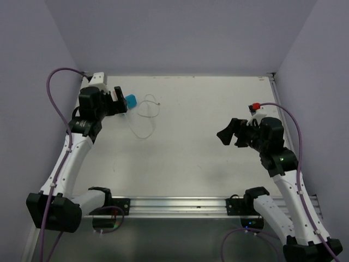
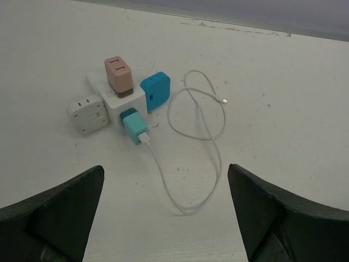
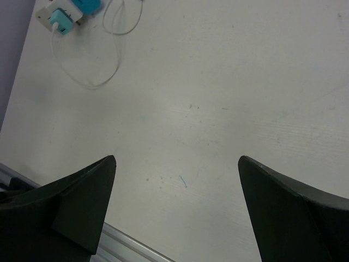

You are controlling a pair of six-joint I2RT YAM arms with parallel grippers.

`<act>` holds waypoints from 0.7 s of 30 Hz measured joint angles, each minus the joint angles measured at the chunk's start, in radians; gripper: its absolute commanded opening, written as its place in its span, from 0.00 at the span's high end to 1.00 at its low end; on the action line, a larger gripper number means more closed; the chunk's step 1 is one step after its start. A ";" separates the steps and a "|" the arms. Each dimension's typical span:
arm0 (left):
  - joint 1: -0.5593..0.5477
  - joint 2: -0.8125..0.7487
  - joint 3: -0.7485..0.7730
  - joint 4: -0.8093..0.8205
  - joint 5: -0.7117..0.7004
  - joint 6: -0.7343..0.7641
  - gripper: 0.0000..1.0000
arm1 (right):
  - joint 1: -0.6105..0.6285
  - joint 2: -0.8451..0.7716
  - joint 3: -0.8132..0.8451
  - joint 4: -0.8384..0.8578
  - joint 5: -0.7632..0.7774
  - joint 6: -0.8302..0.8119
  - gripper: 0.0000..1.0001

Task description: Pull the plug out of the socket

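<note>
The socket (image 2: 124, 102) is a white cube standing on the table in the left wrist view. A pink plug (image 2: 119, 75) sticks up from its top, a blue plug (image 2: 156, 90) sits on its right face, and a teal plug (image 2: 134, 125) is on its near face. A thin white cable (image 2: 197, 121) runs from the teal plug and loops to the right. My left gripper (image 2: 165, 169) hovers open, short of the cluster, holding nothing. In the top view the left gripper (image 1: 121, 101) sits beside the blue plug (image 1: 131, 100). My right gripper (image 1: 224, 135) is open and far to the right.
A small rounded white piece (image 2: 87, 113) touches the socket's left side. The cable's loose end (image 2: 223, 100) lies on the table. A metal rail (image 1: 174, 204) runs along the near edge. Purple walls close in the left, back and right.
</note>
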 measured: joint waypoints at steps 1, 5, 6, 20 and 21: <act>0.008 0.024 0.002 0.016 -0.002 0.004 0.01 | 0.002 0.000 -0.006 0.003 -0.009 0.002 0.01; 0.051 0.151 0.011 0.112 -0.001 0.002 0.01 | 0.019 0.000 -0.029 0.033 -0.028 0.003 0.01; 0.064 0.182 0.011 0.138 0.005 0.000 0.00 | 0.024 0.000 -0.032 0.035 -0.035 0.002 0.01; 0.277 0.644 0.177 0.456 0.293 -0.016 0.00 | 0.064 0.045 -0.050 0.074 -0.069 -0.036 0.01; 0.285 0.664 0.183 0.469 0.314 -0.016 0.00 | 0.065 0.049 -0.050 0.074 -0.069 -0.038 0.01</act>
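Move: The pink plug stands upright on the socket about 23 cm ahead of the left hand, 5 cm to its left and 20 cm below it. The blue plug is about level with the pink one but straight ahead of the hand; the teal plug with its cable is some 5 cm nearer and 2 cm right of the pink one, the white plug also 5 cm nearer and 3 cm left of it. From the right hand the pink plug lies roughly 35 cm ahead, 46 cm left and 18 cm below. The left hand sweeps forward about 16 cm with its fingers wide open, sinking some 10 cm and drifting left, to close in above and just short of the pink plug on the socket, its left side dipping slightly late on and nothing touched yet. Meanwhile the right hand, also open and empty, eases about 3 cm left with a small drop, turning a little counter-clockwise, still far out over bare table. ##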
